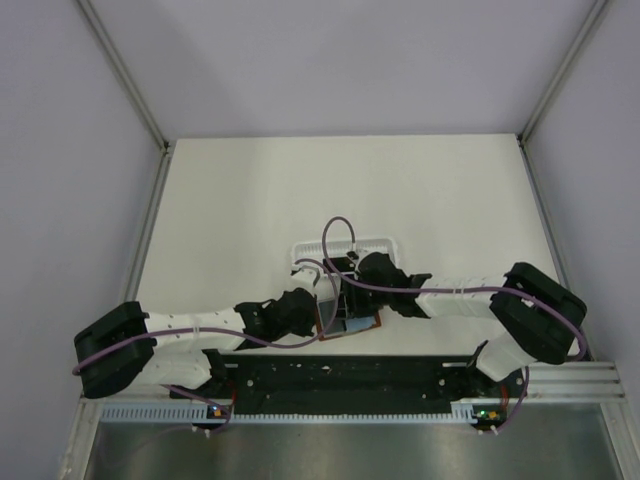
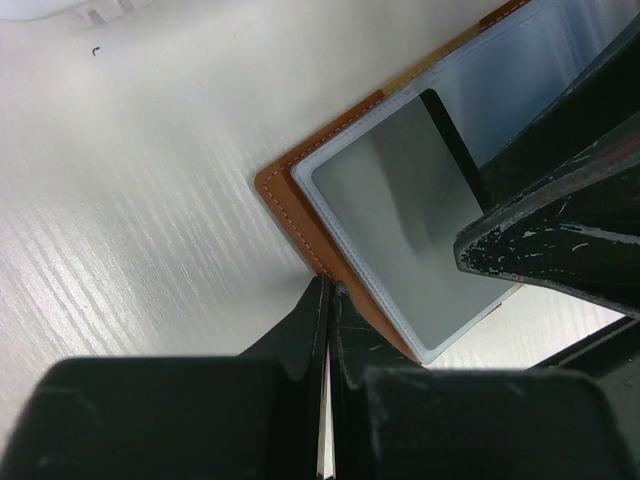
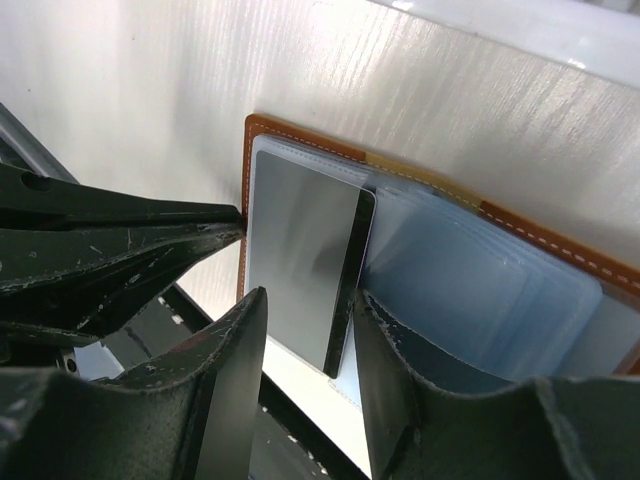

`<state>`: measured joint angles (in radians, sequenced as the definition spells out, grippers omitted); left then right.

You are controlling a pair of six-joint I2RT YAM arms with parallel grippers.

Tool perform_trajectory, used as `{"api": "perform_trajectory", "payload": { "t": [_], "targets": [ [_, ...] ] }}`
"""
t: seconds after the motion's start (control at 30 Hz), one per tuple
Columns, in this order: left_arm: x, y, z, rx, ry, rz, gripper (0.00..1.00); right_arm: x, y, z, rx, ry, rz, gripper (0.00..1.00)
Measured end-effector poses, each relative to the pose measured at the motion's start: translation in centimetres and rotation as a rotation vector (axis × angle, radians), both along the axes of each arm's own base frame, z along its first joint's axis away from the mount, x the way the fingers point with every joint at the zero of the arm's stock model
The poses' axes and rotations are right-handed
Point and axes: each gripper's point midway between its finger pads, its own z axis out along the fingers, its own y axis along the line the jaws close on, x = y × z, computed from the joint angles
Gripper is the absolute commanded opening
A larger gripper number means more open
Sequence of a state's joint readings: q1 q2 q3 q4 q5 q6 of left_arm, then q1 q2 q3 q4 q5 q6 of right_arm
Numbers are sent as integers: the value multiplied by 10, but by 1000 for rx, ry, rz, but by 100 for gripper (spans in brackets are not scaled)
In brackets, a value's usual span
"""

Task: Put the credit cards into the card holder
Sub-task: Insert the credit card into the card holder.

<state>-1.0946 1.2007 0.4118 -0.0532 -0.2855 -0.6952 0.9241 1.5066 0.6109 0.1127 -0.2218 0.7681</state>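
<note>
The brown card holder (image 1: pixel 364 325) lies open near the table's front edge, its bluish clear pockets (image 3: pixel 470 290) facing up. One glossy grey credit card (image 3: pixel 300 240) sits over its left pocket, its near end sticking out past the holder's edge. My right gripper (image 3: pixel 310 300) hovers over the card's dark inner edge with the jaws apart, one finger on each side of that edge. My left gripper (image 2: pixel 328 285) is shut, its tips pressed against the holder's brown rim (image 2: pixel 285 205). The card (image 2: pixel 400 210) shows there too, with the right gripper's fingers (image 2: pixel 545 240) beside it. No other cards show.
A white slotted basket (image 1: pixel 378 245) stands just behind the holder. The table's front edge and the black base rail (image 1: pixel 340 375) run right below the holder. Both arms crowd the holder from left and right.
</note>
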Motion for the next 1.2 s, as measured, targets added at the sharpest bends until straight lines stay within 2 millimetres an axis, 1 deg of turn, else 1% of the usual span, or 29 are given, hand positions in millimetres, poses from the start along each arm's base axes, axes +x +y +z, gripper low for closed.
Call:
{"api": "perform_trajectory", "payload": {
  "t": [0.4,0.53,0.63,0.77,0.83,0.9,1.03,1.13,1.2],
  "targets": [
    [0,0,0,4,-4,-4,0,-2,5,-1,18,14,7,38],
    [0,0,0,3,-3,-5,0,-2,0,-1,-5,-1,6,42],
    [0,0,0,1,-3,-5,0,0,-7,7,-37,-39,7,46],
    [0,0,0,1,-3,-5,0,10,-14,30,-52,-123,-16,49],
    [0,0,0,1,-3,-5,0,16,-21,40,-66,-168,-39,50],
    [0,0,0,1,-3,-5,0,20,-32,43,-100,-199,-69,51],
    [0,0,0,1,-3,-5,0,26,-58,38,-226,-223,-133,59],
    [0,0,0,1,-3,-5,0,30,-77,33,-321,-232,-172,61],
    [0,0,0,1,-3,-5,0,31,-86,31,-365,-236,-188,61]
  ]
}}
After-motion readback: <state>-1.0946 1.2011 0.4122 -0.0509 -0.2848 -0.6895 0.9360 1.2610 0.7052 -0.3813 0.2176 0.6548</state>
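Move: The card lies nearly seated in the holder's left half, its middle about 2 cm left of the right hand, level with it fore and aft and some 2 cm below. The blue sleeves of the holder's right half are centred about 5 cm right and 1 cm ahead of that hand, the white tray about 14 cm straight ahead. From the shut left hand at the holder's left edge, the card's middle is about 4 cm right, level fore and aft. Leftward by barely half a centimetre, the right hand keeps pushing its outer fingertip against the card's striped edge, then springs up some 4 cm and swings about 9 cm right and a little forward, away from the card, sinking slightly at the end. It tilts some 25 degrees towards pointing down as its fingers open wider. The left hand stays shut against the holder's left edge. ##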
